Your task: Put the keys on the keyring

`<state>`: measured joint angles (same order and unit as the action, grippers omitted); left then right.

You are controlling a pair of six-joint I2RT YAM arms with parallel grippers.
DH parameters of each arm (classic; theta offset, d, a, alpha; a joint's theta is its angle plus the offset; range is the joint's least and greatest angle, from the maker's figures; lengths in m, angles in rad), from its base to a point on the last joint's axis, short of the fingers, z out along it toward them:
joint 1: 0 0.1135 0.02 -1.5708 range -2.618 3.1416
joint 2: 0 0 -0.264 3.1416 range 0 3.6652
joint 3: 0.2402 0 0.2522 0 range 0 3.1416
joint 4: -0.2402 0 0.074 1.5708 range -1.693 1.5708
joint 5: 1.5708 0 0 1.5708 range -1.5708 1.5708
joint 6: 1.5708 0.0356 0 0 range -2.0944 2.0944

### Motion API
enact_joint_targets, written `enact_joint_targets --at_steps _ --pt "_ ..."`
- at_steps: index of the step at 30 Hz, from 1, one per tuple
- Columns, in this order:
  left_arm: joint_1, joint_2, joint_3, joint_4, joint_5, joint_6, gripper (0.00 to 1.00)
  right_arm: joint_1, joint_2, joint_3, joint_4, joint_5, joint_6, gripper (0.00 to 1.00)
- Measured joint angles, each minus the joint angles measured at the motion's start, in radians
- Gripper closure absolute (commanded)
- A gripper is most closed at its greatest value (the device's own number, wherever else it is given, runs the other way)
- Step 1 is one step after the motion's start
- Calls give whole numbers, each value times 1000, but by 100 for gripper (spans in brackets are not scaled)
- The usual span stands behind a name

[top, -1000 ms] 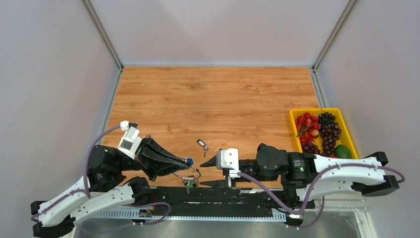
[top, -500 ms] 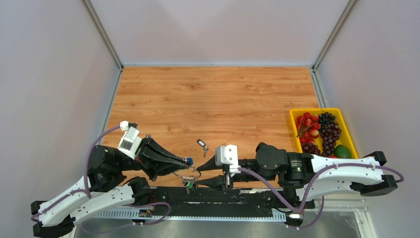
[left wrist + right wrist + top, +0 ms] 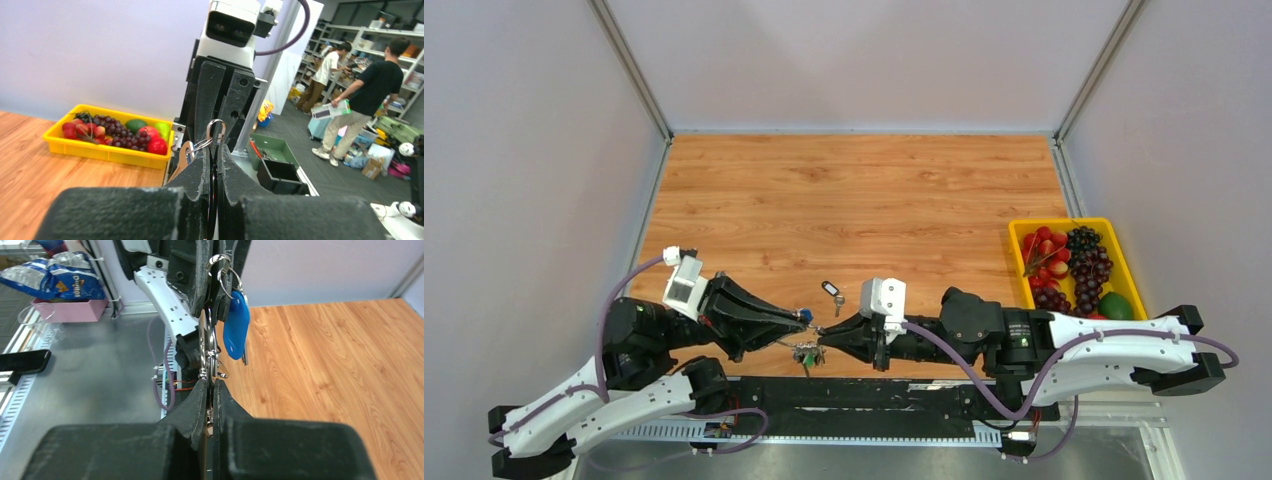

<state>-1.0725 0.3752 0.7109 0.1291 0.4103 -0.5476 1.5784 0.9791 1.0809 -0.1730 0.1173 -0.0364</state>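
Observation:
The thin silver keyring hangs between both grippers near the table's front edge, with a blue tag and a bunch of keys on it. My left gripper is shut on the ring from the left; in the left wrist view the ring and one key stick out past the tips. My right gripper is shut on the ring from the right; in the right wrist view the ring and blue tag hang ahead. A loose black-tagged key lies on the table just behind.
A yellow tray of grapes and other fruit stands at the right edge; it also shows in the left wrist view. A metal rail runs along the front. A chip bag and a phone lie off the table.
My right gripper was open to the right of the ring; it has moved left and shut on the keyring. The left gripper has kept its hold and raised the ring slightly.

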Motion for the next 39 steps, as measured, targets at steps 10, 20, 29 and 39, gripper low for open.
enact_joint_targets --at_steps 10,20,29,39 --pt "-1 -182 -90 -114 -320 -3 63 0 -125 -58 -16 153 11 100" --pt "0 -367 -207 -249 -720 -85 59 -9 -201 -102 -13 378 64 100" --pt "0 -367 -215 -309 -831 -118 59 -196 -179 -227 -71 420 190 100" --pt "0 -356 -215 -320 -843 -117 59 -446 -106 -314 -77 252 344 100"
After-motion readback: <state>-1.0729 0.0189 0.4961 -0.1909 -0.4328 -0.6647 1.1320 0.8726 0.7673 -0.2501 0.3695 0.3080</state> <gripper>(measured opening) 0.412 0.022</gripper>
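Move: The keyring's middle is at about the same height as the right hand, some 3 cm to its left and 2 cm back; from the left hand, it is roughly 6 cm below and 2 cm back. The loose key with the black tag lies on the table about 17 cm ahead of the right hand, 2 cm to its right and 34 cm below. From the left hand, it is some 15 cm ahead, 4 cm right and 40 cm down. Handing over the keyring, the left fingers open to a bit under half and come free, the hand going about 12 cm forward, down and left while swinging counter-clockwise and tipping down. The right hand keeps its shut grip on the ring and moves right with a small rise, then forward and down, about 16 cm forward in all, turning some 40 degrees clockwise to point more forward over the table. ##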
